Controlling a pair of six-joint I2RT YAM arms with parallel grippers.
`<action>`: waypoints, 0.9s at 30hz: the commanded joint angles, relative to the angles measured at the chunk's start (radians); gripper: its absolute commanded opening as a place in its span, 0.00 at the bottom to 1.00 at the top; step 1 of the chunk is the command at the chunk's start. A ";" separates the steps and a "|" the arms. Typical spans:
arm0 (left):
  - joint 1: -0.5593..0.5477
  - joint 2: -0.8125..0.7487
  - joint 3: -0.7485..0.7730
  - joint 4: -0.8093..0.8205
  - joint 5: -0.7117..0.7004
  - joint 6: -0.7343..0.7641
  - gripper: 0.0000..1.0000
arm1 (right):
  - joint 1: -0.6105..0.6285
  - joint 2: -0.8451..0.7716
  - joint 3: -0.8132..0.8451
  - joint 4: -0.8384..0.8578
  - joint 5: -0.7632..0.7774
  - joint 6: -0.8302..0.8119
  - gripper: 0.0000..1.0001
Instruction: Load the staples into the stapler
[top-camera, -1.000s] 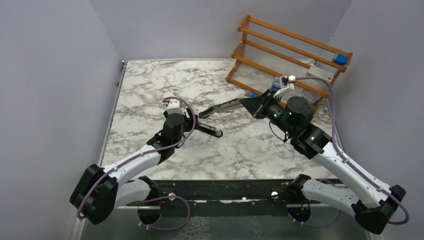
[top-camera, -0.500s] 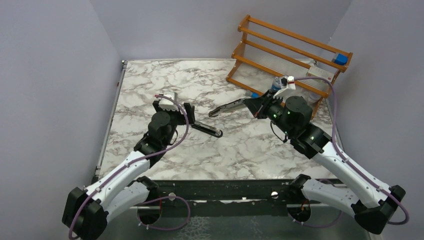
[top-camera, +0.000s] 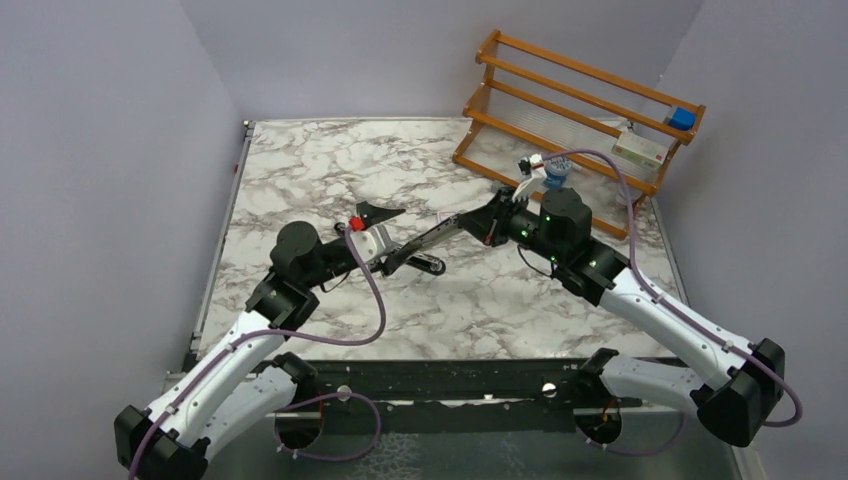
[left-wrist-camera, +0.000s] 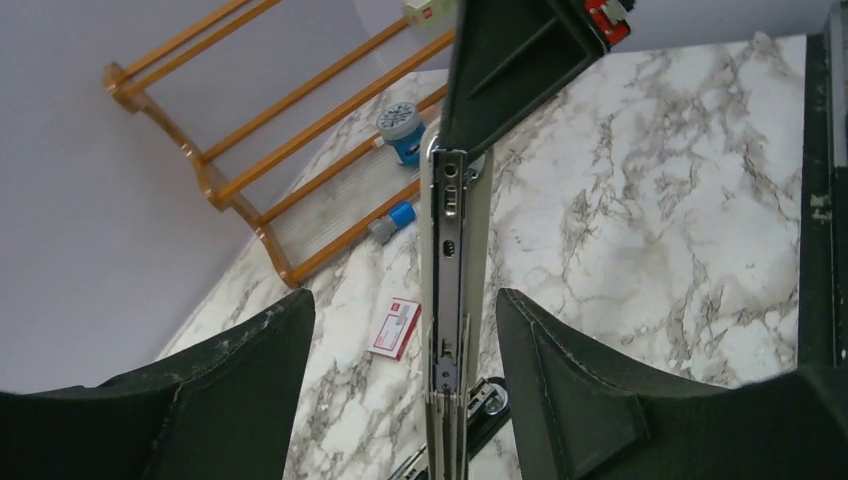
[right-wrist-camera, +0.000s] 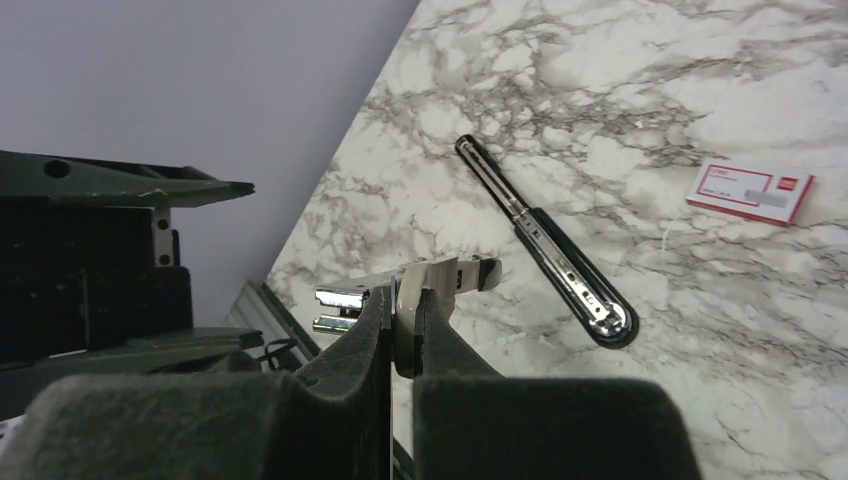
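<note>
The stapler is opened wide. Its black base (right-wrist-camera: 545, 250) with the silver channel lies on the marble table (top-camera: 300, 170). A separate silver-grey stapler is raised, and my right gripper (right-wrist-camera: 405, 300) is shut on its far end (top-camera: 480, 222). My left gripper (left-wrist-camera: 402, 298) is open, its fingers (left-wrist-camera: 250, 360) standing either side of that raised stapler without touching it. The staples, a small pink-red box (left-wrist-camera: 396, 328) with a white label, lie flat on the table beyond the stapler (right-wrist-camera: 750, 190). No loose staple strip shows.
An orange wooden rack (top-camera: 580, 100) stands at the back right, holding a white box (top-camera: 640, 150) and a blue block (top-camera: 682, 118). A blue-capped jar (left-wrist-camera: 405, 130) and a small blue-tipped item (left-wrist-camera: 390, 220) sit at its foot. Lilac walls close in the table.
My left gripper has swung up from the stapler's base to point right, its fingers now flanking the raised stapler. My right gripper has carried that stapler leftward and lower.
</note>
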 joint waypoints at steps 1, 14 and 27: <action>0.000 0.038 0.042 -0.115 0.183 0.156 0.66 | -0.006 -0.003 0.019 0.199 -0.142 0.038 0.01; 0.000 0.064 -0.035 -0.092 0.126 0.143 0.62 | -0.015 -0.008 0.026 0.233 -0.201 0.055 0.01; -0.001 0.084 -0.033 -0.100 0.082 0.155 0.44 | -0.016 -0.003 0.030 0.228 -0.209 0.055 0.01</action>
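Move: The unfolded stapler already in the right hand's grip slants down towards the left hand. Its middle lies some 5 cm right of and 5 cm below the left hand, about level forward, and about 4 cm back, 8 cm left and 4 cm below the right hand. On the table, nearly 30 cm below the left hand, the black stapler's middle is about 9 cm ahead and 4 cm left, and the staple box about 16 cm ahead and 10 cm right. The held stapler is met from both sides: the left hand sinks about 6 cm so that its open fingers come astride the stapler near the hinge, rolling some 10 degrees and narrowing clearly without shutting. The right hand keeps its grip and brings the stapler about 4 cm up, left and back towards the left hand, turning it roughly 10 degrees counter-clockwise, then holds still. Whether the left fingers touch can't be seen. ##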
